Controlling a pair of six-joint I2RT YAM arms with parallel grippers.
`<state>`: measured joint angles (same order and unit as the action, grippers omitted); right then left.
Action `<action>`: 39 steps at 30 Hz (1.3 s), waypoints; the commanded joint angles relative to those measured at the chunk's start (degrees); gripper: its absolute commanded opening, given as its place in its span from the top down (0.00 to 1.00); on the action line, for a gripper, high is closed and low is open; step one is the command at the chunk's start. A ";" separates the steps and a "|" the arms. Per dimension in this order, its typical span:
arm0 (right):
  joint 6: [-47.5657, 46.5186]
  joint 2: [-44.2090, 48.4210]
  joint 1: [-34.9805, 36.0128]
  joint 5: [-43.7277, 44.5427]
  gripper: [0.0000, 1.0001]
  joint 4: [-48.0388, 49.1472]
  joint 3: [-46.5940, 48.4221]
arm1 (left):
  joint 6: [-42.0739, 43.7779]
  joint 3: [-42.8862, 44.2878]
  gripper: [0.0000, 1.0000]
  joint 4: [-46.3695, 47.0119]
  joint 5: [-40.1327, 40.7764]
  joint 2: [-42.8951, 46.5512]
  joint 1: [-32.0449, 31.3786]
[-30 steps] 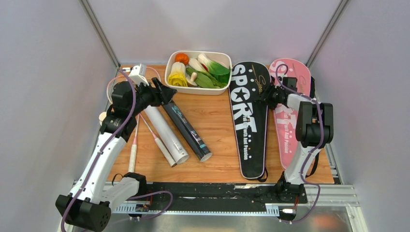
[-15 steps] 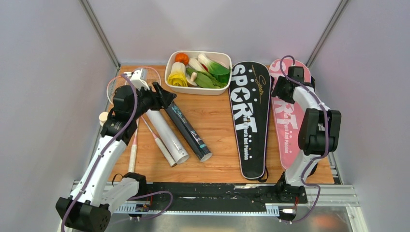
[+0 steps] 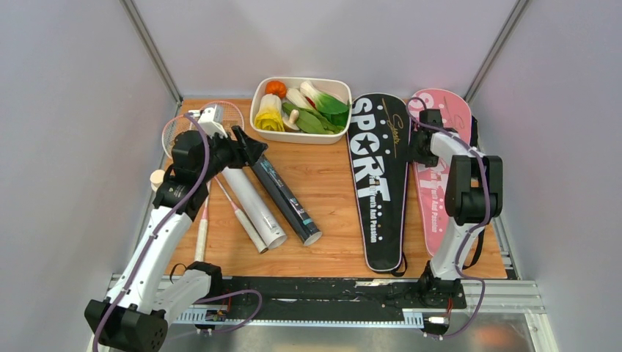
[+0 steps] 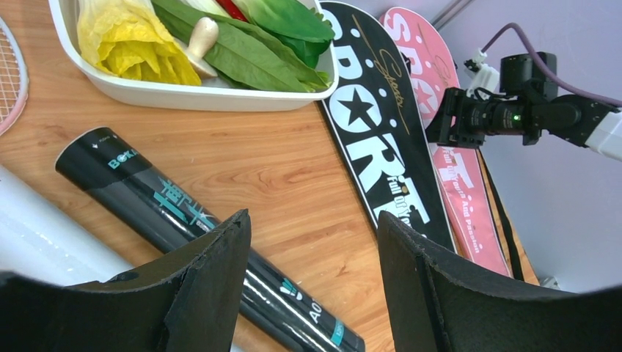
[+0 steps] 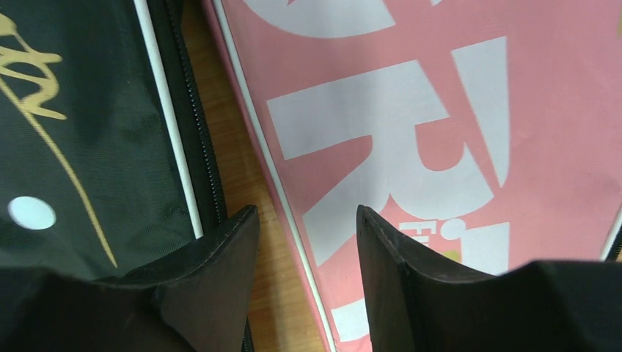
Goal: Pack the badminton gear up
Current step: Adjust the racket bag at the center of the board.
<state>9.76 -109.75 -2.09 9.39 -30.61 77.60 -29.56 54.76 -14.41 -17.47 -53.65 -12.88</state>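
The black "SPORT" cover [image 3: 376, 176] and the pink cover [image 3: 440, 183] lie flat side by side on the right. My right gripper [image 3: 416, 147] hovers low over the gap between them. In the right wrist view it [image 5: 306, 216] is open, straddling the white-piped left edge of the pink cover [image 5: 411, 110], with the black cover [image 5: 81, 147] to its left. A black tube [image 3: 284, 192] and a white tube [image 3: 251, 204] lie slanted at centre left beside thin racquets [image 3: 233, 207]. My left gripper [image 3: 253, 149] is open above the far end of the black tube [image 4: 183, 220] and holds nothing.
A white tray [image 3: 258, 103] of toy vegetables stands at the back centre. A small bottle with a cream cap [image 3: 155, 177] sits at the left table edge. A pink-framed racquet head [image 3: 174, 126] lies under the left arm. Grey walls close in on both sides.
The right gripper rose toward the back over the pink cover, then came back down to the cover's left edge, its jaws widening and then narrowing. The left arm has barely moved.
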 commanded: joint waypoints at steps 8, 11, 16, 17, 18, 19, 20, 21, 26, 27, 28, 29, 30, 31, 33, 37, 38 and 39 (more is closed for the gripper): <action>-0.94 -4.48 0.75 9.72 0.78 0.37 -0.04 | 1.18 0.25 0.29 0.55 0.92 -0.71 -0.08; -1.64 -0.84 0.83 12.78 1.00 0.22 0.09 | 1.54 0.56 0.29 0.51 0.32 -0.75 -0.09; -2.50 8.97 1.80 15.82 1.00 -1.84 1.93 | 2.00 0.98 0.28 -0.13 0.07 -0.76 -0.01; -2.66 10.50 1.90 16.23 1.00 -3.09 3.19 | 1.85 0.97 0.28 -0.17 0.07 -0.71 -0.02; -2.94 11.66 3.37 16.66 1.00 -4.55 3.92 | 1.52 0.92 0.28 -0.17 -0.04 -0.69 -0.03; -3.05 12.77 4.51 17.31 1.00 -6.23 5.73 | 1.39 0.90 0.28 -0.06 -0.11 -0.56 0.01; -2.97 13.74 5.49 17.68 1.00 -7.99 7.13 | 1.12 0.77 0.28 -0.03 -0.35 -0.48 -0.02; -2.74 14.66 6.38 17.72 1.00 -9.48 8.57 | 0.97 0.73 0.28 0.01 -0.53 -0.38 -0.03; -0.06 20.30 12.61 14.34 1.00 -16.73 14.79 | 0.22 0.33 0.28 -0.44 -2.04 -0.41 -0.05; 0.69 21.54 14.58 13.96 1.00 -17.77 15.70 | 0.12 0.34 0.28 -0.79 -2.35 -0.47 -0.04; 1.49 22.89 16.41 12.73 1.00 -18.44 16.31 | -0.06 0.39 0.28 -0.97 -2.91 -0.48 -0.04; 2.38 24.21 17.84 10.87 1.00 -18.62 16.78 | -0.10 0.20 0.28 -1.10 -3.13 -0.38 -0.04; 3.59 25.50 19.16 9.27 1.00 -18.92 17.29 | -0.29 0.10 0.28 -1.09 -3.36 -0.30 -0.04; 4.55 26.70 20.16 6.49 1.00 -19.03 17.66 | -0.39 -0.22 0.28 -1.03 -3.40 -0.14 -0.08; 6.29 29.40 20.74 -2.50 1.00 -17.18 17.21 | -0.68 -0.53 0.28 -0.86 -3.61 0.12 0.00; 10.86 37.67 19.66 -19.06 1.00 -4.58 5.85 | -0.70 -0.86 0.28 -1.30 -4.41 0.56 -0.05; 12.71 39.20 18.24 -20.62 1.00 -2.42 2.84 | -0.68 -0.92 0.28 -1.55 -4.52 0.69 -0.09; 13.55 40.15 16.43 -21.28 1.00 -1.25 -0.16 | -0.72 -1.07 0.28 -1.61 -4.60 0.79 -0.05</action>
<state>16.62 -74.94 18.37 0.75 -42.06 85.89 -29.74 54.08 -15.66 -20.53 -54.28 -12.88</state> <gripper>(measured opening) 0.014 0.720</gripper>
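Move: The pink racket bag lies flat under the right gripper, its left edge just below the parted fingers; its middle is about 8 cm to the right, 4 cm back and 3 cm lower. The black racket bag's middle is some 13 cm left and 7 cm back; the vegetable box is roughly 40 cm left and 18 cm farther out. From the left hand, the pink bag's middle lies about 57 cm right, 7 cm ahead and 28 cm down. Lower the right gripper a further 2 cm over the pink bag's left edge and shut the fingers to pinch it. Then lift fast, nearly straight up at first, to about 27 cm above the start, and swing some 16 cm left over the black bag while drawing back about 7 cm. Tip the fingers up about 30 degrees, turning them counter-clockwise, and keep the pinch. ##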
